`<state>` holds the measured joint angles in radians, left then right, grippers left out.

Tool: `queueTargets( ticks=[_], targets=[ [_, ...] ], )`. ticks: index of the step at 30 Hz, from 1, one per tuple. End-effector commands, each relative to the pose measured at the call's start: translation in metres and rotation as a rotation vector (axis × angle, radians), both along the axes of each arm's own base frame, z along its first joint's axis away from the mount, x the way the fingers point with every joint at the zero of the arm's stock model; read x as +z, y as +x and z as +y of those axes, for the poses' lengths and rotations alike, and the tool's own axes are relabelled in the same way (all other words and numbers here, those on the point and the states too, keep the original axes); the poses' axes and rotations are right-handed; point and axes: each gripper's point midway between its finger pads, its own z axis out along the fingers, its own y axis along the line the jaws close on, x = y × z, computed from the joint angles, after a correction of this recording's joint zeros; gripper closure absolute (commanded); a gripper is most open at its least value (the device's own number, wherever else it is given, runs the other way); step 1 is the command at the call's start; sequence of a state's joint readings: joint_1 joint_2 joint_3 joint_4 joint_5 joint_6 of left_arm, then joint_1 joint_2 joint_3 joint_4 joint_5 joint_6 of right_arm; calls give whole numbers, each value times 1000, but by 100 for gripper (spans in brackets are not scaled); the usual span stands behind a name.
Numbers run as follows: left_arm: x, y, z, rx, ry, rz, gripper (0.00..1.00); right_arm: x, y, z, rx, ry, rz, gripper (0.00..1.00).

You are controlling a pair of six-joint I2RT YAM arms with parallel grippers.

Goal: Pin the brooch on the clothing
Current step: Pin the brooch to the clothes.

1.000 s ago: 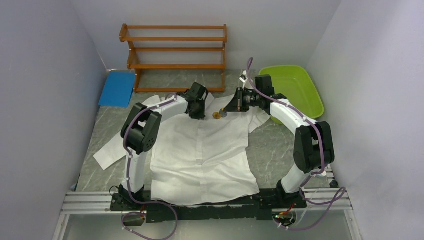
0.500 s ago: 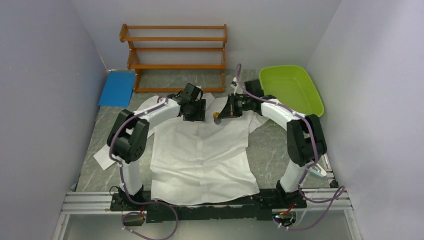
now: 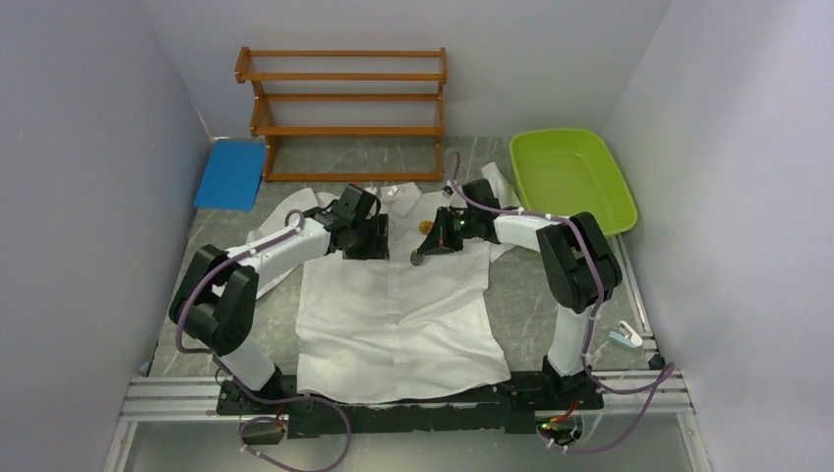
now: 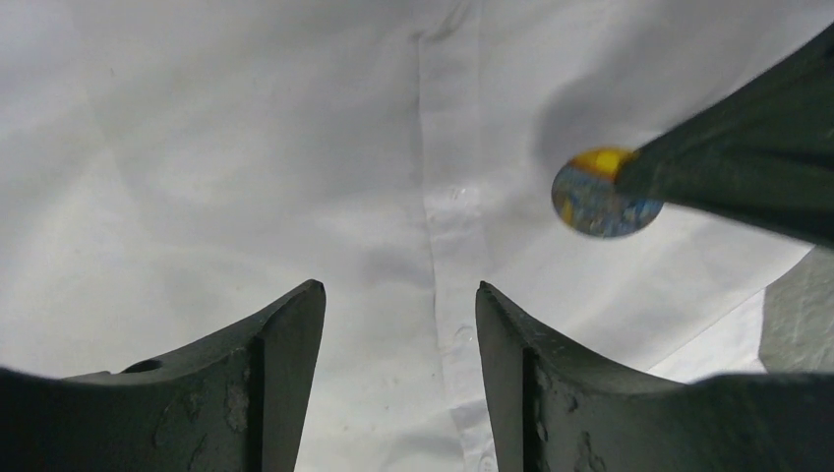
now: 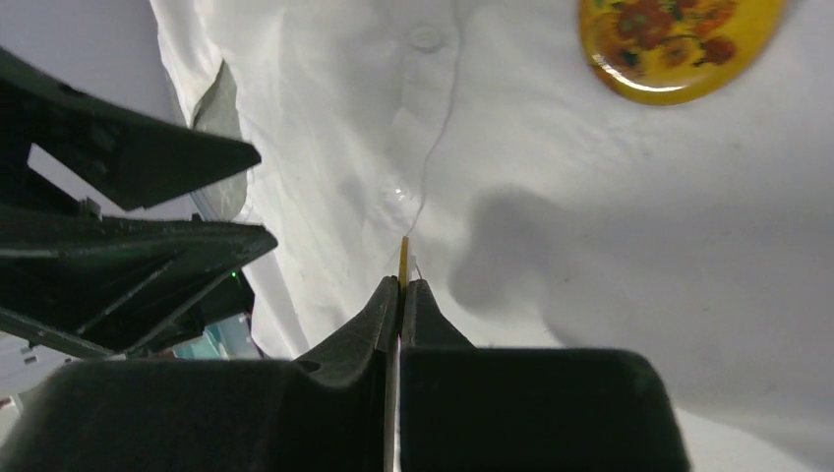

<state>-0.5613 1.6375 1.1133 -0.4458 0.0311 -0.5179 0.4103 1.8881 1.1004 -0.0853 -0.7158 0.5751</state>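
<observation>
The white shirt [image 3: 393, 315] lies spread flat, collar at the far side. My right gripper [image 3: 418, 260] is shut on a thin round brooch, seen edge-on in the right wrist view [image 5: 403, 258] and as a blue and yellow disc in the left wrist view [image 4: 595, 192]. It holds the brooch just above the shirt [image 5: 590, 246] next to the button placket. A second brooch, yellow with sunflowers [image 5: 679, 44], lies on the shirt near the collar [image 3: 427, 226]. My left gripper [image 4: 398, 290] is open and empty over the placket [image 3: 367, 244], left of the right gripper.
A wooden rack [image 3: 344, 98] stands at the back. A green tub [image 3: 570, 177] is at the back right and a blue pad [image 3: 231, 172] at the back left. A small white object [image 3: 625, 337] lies near the right arm's base.
The right gripper has gone lower and the left one higher, and both have come nearer over the shirt's chest. The right gripper has moved near-left with its brooch. The sunflower brooch has stayed in place.
</observation>
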Motion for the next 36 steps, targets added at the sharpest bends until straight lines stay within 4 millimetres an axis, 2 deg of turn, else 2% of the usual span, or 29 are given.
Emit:
queueTargets(
  ticks=[1, 6, 11, 16, 23, 36],
  targets=[
    [6, -12, -8, -14, -47, -8, 37, -2, 20, 0, -53, 70, -36, 100],
    [-4, -24, -12, -30, -36, 14, 38, -3, 33, -7, -91, 101, -39, 100],
    [-13, -31, -17, -41, -21, 40, 38, -15, 39, -12, -122, 96, -5, 100],
    [-20, -36, -19, -46, -4, 55, 38, -25, 29, -22, -145, 79, 35, 100],
    [-29, -37, -18, -45, 16, 65, 38, -28, 18, -38, -170, 68, 59, 100],
    [-33, -38, -18, -55, 52, 67, 38, -9, 7, -60, -225, 79, 87, 100]
  ],
)
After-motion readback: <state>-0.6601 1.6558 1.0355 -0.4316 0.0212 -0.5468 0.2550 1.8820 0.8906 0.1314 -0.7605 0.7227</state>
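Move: The shirt's placket lies about 3 cm back, 3 cm to the right and 6 cm below my open left hand. The blue brooch in my right fingers is some 9 cm right of that hand and 1 cm ahead; the yellow brooch on the shirt is 11 cm right and 5 cm ahead. From my right hand the placket runs about 6 cm to the left, level with it and 5 cm below; the yellow brooch is 6 cm straight ahead. I draw my left hand back about 4 cm and sink it some 3 cm, easing slightly right, so its open fingers come down towards the placket. My right hand keeps its pinch on the blue brooch, first reaching forward and down, then swinging back and right away from the placket; it finishes about 5 cm right and 3 cm lower, turned some 10 degrees clockwise. ##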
